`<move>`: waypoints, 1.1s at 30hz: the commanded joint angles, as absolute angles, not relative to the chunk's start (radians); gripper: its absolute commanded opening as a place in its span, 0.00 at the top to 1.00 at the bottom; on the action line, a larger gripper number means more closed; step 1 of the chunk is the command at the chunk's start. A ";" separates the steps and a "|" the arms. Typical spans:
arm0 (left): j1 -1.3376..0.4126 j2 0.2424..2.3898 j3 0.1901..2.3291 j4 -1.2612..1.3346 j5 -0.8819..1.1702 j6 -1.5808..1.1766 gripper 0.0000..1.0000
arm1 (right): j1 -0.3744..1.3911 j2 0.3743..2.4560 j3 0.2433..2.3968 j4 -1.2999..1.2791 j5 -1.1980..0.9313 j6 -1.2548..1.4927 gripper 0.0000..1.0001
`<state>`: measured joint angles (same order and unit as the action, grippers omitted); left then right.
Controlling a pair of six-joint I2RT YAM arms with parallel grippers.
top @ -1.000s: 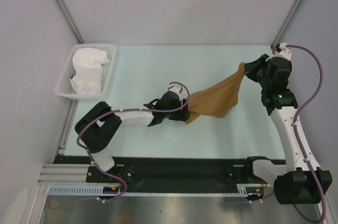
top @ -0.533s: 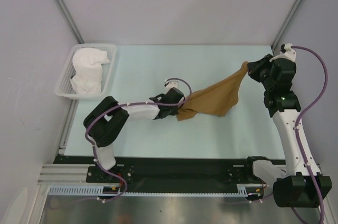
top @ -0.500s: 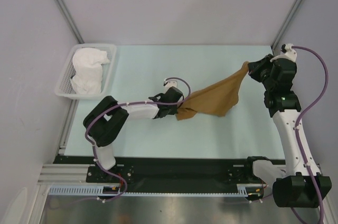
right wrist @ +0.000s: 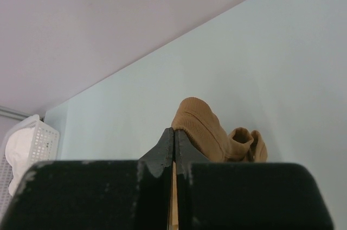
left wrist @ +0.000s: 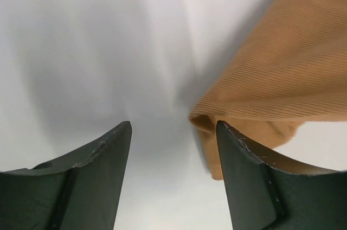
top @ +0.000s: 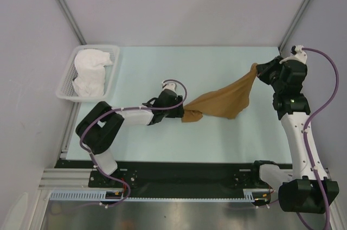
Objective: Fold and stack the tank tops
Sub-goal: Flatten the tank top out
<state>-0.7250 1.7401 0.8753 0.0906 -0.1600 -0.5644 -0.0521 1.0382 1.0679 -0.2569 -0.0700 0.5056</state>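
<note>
The tan-brown tank top (top: 225,100) hangs stretched from my right gripper (top: 256,71), which is shut on its upper corner, down to the table near my left gripper (top: 181,113). In the right wrist view the right gripper (right wrist: 174,131) pinches the tan cloth (right wrist: 203,124), which bunches just beyond the tips. In the left wrist view my left gripper (left wrist: 173,124) stands open and low over the table. The tan top's lower corner (left wrist: 271,78) lies against its right finger, not gripped. The white tank top (top: 89,71) is crumpled in the basket.
The white lattice basket (top: 60,95) sits at the table's far left edge, also seen in the right wrist view as the basket (right wrist: 46,135). The pale green table (top: 162,67) is enclosed by grey walls at the back and on both sides.
My left gripper shut at the tan top's lower corner, then opened again and drew back slightly left. The corner now rests on the table. The right gripper kept its hold.
</note>
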 commanded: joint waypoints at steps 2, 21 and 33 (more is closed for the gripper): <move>-0.739 1.755 0.890 0.149 -0.040 -0.561 0.30 | -0.064 1.043 1.094 -0.204 -0.107 0.529 1.00; -0.655 1.613 0.916 -0.015 -0.144 -0.523 1.00 | -0.081 1.028 1.144 -0.268 -0.132 0.535 1.00; -0.795 0.965 0.894 -0.406 -0.238 -0.466 1.00 | -0.080 0.772 1.224 -0.537 -0.259 0.548 1.00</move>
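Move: The tank top's free lower corner lies about 4 cm to the right of the open left hand, level with it fore and aft and 1 cm lower; its loose flap rests some 6 cm to the right and 3 cm back. The right gripper, still pinching the other end, is roughly 31 cm right of the left hand, 4 cm farther ahead and 29 cm higher. From the right hand that free corner lies 27 cm left, 4 cm back and 30 cm down. Rightward, low over the table, the left hand slides about 4 cm with a touch of back and down, shuts its fingers on the tank top's free corner, then swings up some 22 cm while going left and finally back, fingertips tipping up about 20 degrees. The right hand holds its end nearly still until that lift, then draws back and rises a little, keeping its pinch. ##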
